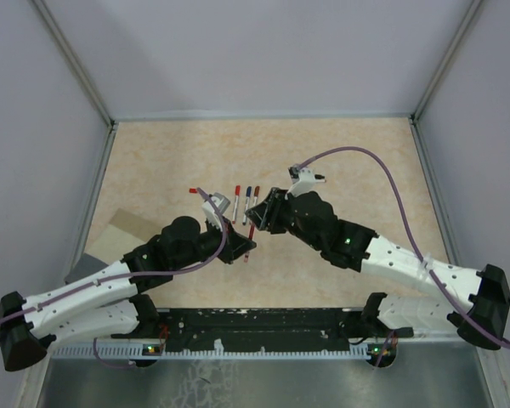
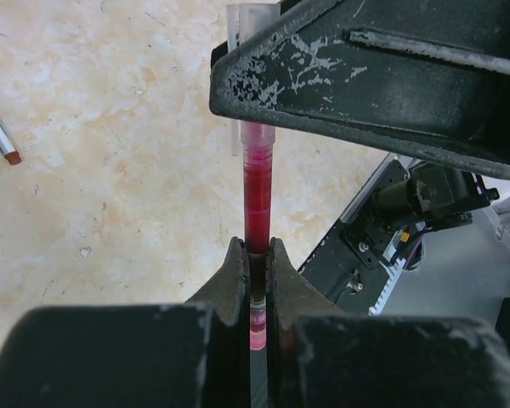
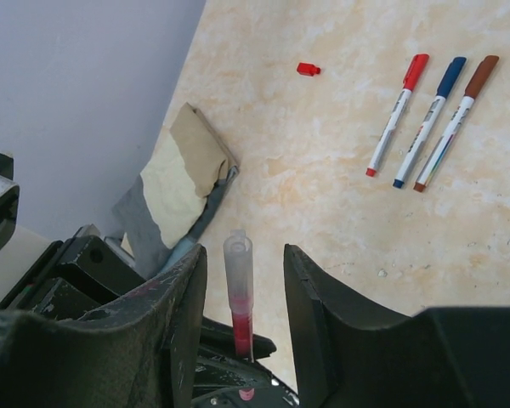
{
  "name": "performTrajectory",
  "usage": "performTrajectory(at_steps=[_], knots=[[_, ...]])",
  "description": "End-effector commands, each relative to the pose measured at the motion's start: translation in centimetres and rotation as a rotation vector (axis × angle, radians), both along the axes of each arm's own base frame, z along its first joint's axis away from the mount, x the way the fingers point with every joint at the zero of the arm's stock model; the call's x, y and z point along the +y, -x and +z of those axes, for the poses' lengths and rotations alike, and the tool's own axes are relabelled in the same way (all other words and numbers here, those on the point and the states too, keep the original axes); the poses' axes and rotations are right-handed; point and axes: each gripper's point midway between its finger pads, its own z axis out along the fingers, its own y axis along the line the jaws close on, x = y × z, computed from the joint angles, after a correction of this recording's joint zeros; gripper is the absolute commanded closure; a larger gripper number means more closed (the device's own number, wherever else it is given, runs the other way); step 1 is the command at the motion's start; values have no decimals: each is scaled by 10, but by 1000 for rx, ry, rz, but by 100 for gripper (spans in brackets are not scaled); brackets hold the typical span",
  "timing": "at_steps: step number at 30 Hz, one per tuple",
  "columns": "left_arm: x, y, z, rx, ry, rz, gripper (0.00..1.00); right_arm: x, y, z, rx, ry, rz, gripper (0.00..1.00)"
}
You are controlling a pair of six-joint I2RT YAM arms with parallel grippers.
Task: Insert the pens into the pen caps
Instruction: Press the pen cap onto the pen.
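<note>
My left gripper [image 2: 257,255] is shut on a red pen [image 2: 257,200], which stands out straight from its jaws. The pen's far end carries a clear, colourless cap [image 3: 237,259]. My right gripper [image 3: 245,280] is open around that end, its fingers standing apart from it on both sides. In the top view the two grippers meet at the table's middle, left gripper [image 1: 238,240] and right gripper [image 1: 257,214]. Three capped pens lie side by side on the table: red [image 3: 394,115], blue [image 3: 427,121] and brown [image 3: 454,121]. A loose red pen cap [image 3: 307,69] lies further off.
A folded beige and grey cloth [image 1: 119,231] lies at the table's left edge. Grey walls stand around the table [image 1: 340,161]. A black rail [image 1: 263,323] runs between the arm bases at the near edge.
</note>
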Motion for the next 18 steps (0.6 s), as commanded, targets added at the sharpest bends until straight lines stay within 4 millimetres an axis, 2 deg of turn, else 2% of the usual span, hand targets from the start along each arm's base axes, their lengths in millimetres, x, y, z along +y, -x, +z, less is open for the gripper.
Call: performTrajectory(at_steps=[1,9,12,16,18], knots=[[-6,0,16,-32,39,-26,100,2,-11,37,-63,-84,-31,59],[-8,1,16,-33,39,-33,100,0,-15,35,-59,-86,-49,60],[-8,1,16,-35,35,-37,100,0,-16,32,-50,-86,-55,66],[-9,0,18,-47,30,-42,100,1,-15,25,-28,-86,-52,83],[-10,-1,21,-53,29,-43,100,2,-13,21,-18,-86,-44,88]])
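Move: Right between the right hand's open fingers, about 1 cm ahead of and below its point, is the clear pen cap, already on the end of the pen. The left hand pinches that pen, with the cap roughly 5 cm ahead of it, 4 cm above and 1 cm to its right. From the right hand, the brown, blue and red markers lie on the table about 16 cm ahead and 23 cm below, some 1, 3 and 7 cm to the left. Closing on the clear cap, the right fingers narrow from under half open to nearly shut, one on each side of its closed end. Before that the right hand eases barely 1 cm forward and slightly up, along the cap away from the left hand. The left hand keeps its pinch on the pen and sinks about half a centimetre. ##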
